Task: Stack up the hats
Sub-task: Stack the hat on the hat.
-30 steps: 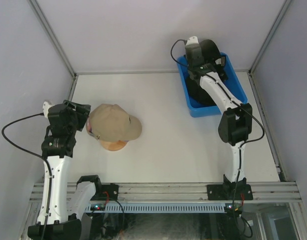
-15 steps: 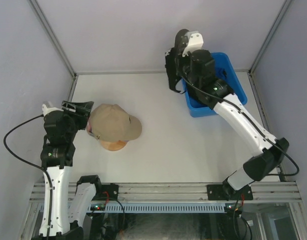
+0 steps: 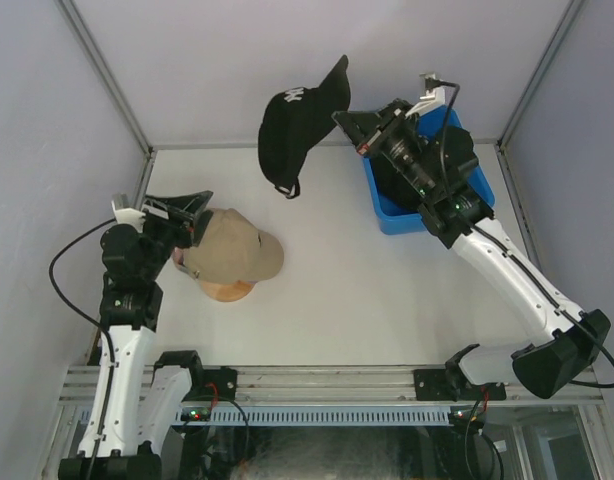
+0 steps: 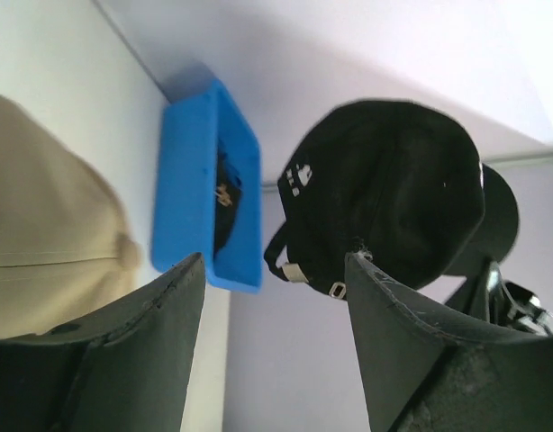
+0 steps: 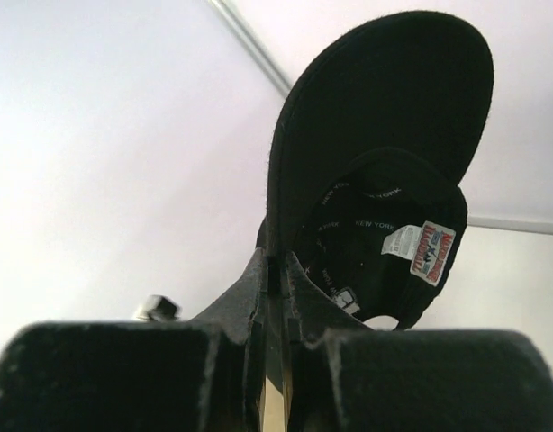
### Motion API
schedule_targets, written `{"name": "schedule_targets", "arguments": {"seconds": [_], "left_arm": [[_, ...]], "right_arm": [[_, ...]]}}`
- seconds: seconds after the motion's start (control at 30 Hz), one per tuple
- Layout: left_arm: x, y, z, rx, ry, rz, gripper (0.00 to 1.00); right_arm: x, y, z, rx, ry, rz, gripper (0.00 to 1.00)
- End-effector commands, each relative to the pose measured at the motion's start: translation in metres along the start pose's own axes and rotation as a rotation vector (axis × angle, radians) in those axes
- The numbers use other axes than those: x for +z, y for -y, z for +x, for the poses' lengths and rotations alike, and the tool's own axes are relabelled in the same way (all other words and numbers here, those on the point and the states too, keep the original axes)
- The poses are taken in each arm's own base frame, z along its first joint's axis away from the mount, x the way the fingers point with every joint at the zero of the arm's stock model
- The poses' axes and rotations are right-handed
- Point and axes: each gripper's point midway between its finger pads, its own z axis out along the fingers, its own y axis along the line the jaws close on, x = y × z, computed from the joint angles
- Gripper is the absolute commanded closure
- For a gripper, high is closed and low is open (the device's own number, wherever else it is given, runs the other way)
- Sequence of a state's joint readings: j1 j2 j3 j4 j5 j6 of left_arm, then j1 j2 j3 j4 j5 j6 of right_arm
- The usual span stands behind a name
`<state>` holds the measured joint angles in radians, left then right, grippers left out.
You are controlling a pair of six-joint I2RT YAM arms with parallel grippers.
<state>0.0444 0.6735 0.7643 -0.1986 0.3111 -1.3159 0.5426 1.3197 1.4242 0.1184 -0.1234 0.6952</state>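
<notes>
A black cap with a small white mark hangs in the air over the back of the table. My right gripper is shut on its brim. The right wrist view shows the cap's underside and inner labels, with the brim pinched in my right gripper. A tan cap sits on another hat, and a pink edge peeks out beneath it. My left gripper stands open just left of the tan cap, holding nothing. Its wrist view shows the tan cap and the black cap.
A blue bin stands at the back right with something dark inside; it also shows in the left wrist view. Grey walls and metal frame posts close in the table on three sides.
My right arm has lifted the black cap out of the blue bin and swung it left, high over the table. My left gripper has shifted slightly up and right beside the tan cap.
</notes>
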Motion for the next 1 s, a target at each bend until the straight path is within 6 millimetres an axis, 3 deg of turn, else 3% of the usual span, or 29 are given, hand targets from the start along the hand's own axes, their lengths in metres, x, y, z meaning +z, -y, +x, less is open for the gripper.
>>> {"name": "schedule_targets", "arguments": {"seconds": [0.0,0.2,0.37,0.67,0.97], "left_arm": [[-0.006,0.053,0.021,-0.029,-0.115,0.21,0.32],[-0.015,0.085,0.043,-0.094,-0.222,0.312,0.32],[-0.018,0.096,0.049,-0.213,-0.255,0.364,0.3],[-0.026,0.102,0.017,-0.354,-0.089,0.467,0.29],[-0.035,0.099,0.004,-0.469,-0.028,0.538,0.29]], "right_arm": [[-0.016,-0.079,-0.057,0.214,0.166,-0.302,1.0],[-0.012,-0.092,-0.058,0.284,0.212,-0.371,1.0],[-0.005,-0.092,-0.052,0.391,0.215,-0.422,1.0],[-0.005,-0.092,-0.049,0.647,0.18,-0.521,1.0],[-0.002,-0.085,-0.044,0.865,0.167,-0.582,1.0]]}}
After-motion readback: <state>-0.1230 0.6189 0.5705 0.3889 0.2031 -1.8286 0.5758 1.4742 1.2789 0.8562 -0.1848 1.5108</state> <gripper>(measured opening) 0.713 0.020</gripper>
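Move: The black hat already hangs from its brim in my right fingers. The tan hat I'm taking it to, on top of the stack, lies about 21 cm left of that hand, 4 cm back and 29 cm lower, with the wooden stand's foot some 40 cm below the hand. From my open left hand the black hat is about 16 cm right, 11 ahead and 9 above; the tan hat is roughly 14 cm beneath, 4 ahead. I keep the brim pinched in my right hand, lift it about 7 cm while easing back, then let it sink a little and drift left, rolling its left side up some 40 degrees and turning counter-clockwise. My open left hand rises towards the black hat, swinging right and then partly back, and rolls its left side down as the fingertips tip up. ##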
